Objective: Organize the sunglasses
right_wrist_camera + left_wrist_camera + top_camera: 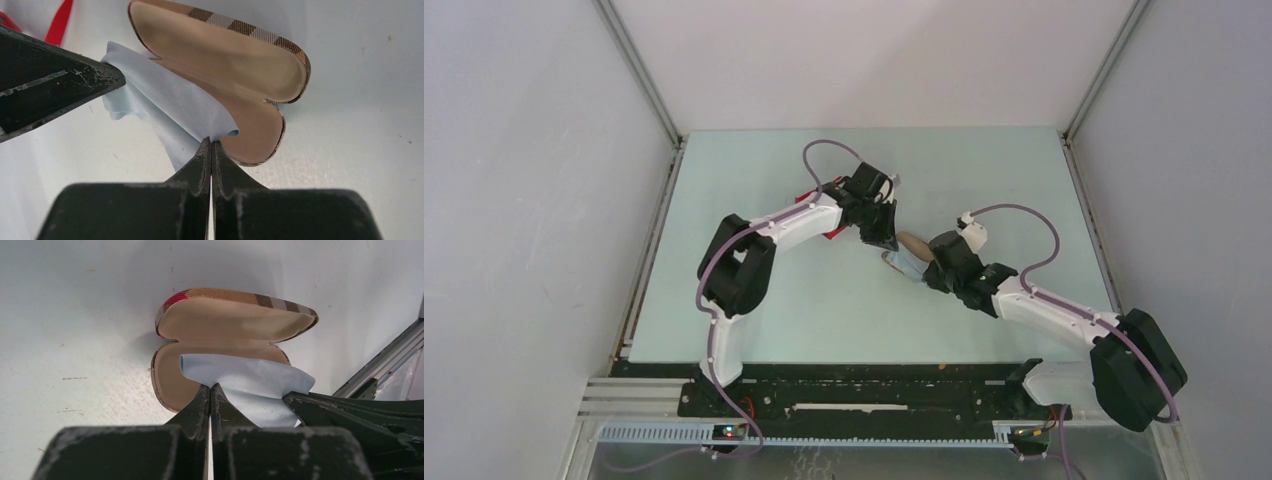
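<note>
The red sunglasses [832, 233] lie mostly hidden under my left forearm; in the right wrist view only their thin red arms [60, 22] show at the top left. The brown plaid case [235, 320] lies open on the table, tan lining up [225, 65]. A pale blue cloth [250, 385] is stretched just above the case's lower half. My left gripper [211, 386] is shut on one corner of it. The right gripper [210, 141] is shut on the opposite corner [165, 100]. From above, both grippers [886, 235] [927, 265] meet at the case [915, 242].
The pale green table top [844, 310] is boxed in by white walls with metal rails along its left [649, 250] and right edges. A rail also shows at the right of the left wrist view [385, 365].
</note>
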`<state>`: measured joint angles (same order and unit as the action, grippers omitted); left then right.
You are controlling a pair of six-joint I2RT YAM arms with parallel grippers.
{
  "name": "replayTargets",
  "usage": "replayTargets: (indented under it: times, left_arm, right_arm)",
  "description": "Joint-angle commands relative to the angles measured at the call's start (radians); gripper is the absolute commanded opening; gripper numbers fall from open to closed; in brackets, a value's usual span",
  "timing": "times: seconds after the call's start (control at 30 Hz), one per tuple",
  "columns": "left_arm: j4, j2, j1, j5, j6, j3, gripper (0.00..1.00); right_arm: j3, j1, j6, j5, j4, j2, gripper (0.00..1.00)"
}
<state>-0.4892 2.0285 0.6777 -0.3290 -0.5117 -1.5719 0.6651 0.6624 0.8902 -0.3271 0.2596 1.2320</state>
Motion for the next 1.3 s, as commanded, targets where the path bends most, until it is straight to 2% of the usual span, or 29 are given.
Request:
replayTargets:
  times: [0.0, 0.3, 0.57, 0.9, 1.07, 1.27]
  left_arm:
    - [-0.055, 0.031, 0.001, 0.029, 0.054, -0.084, 0.00]
    - [-0.057, 0.075, 0.001, 0.026, 0.063, -0.065, 0.00]
    - [-0.027, 0.052, 0.002, 0.018, 0.059, 0.013, 0.00]
    - [0.034, 0.028, 0.002, 0.025, 0.043, 0.115, 0.00]
    - [0.040, 0.031, 0.001, 0.028, 0.041, 0.131, 0.00]
    - [0.064, 0.013, 0.002, 0.039, 0.044, 0.177, 0.00]
  right_arm:
    - [0.001, -0.009, -0.016, -0.009, 0.000, 0.038, 0.00]
    - [-0.016, -0.011, -0.019, -0.019, -0.028, 0.103, 0.00]
    - [-0.016, -0.023, -0.074, -0.020, -0.030, 0.147, 0.00]
    - [-0.044, -0.024, -0.153, -0.035, -0.103, 0.192, 0.00]
    - [-0.083, -0.011, -0.217, -0.021, -0.202, 0.203, 0.00]
    - [-0.091, -0.007, -0.266, -0.082, -0.220, 0.201, 0.00]
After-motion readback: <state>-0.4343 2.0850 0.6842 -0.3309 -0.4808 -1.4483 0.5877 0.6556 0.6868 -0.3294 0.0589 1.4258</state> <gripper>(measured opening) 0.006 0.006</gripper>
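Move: My left and right fingers still pinch the two ends of the folded cloth above the open glasses case. From my left hand, the tray of the case has its middle about 5 cm to the right, 2 cm back and 7 cm below; the case lid lies some 7 cm right and 2 cm ahead. The sunglasses lie about 14 cm left and 12 cm ahead. From my right hand, the tray's middle is roughly 6 cm left, 5 cm ahead and 6 cm below. I lower both hands together by about 6 cm, keeping the cloth stretched between my shut fingertips, to bring it down into the tray. Late on the way down my left hand also draws back some 2 cm and a little left, while my right goes nearly straight down, rolling and turning slightly counter-clockwise. Neither hand lets go. ##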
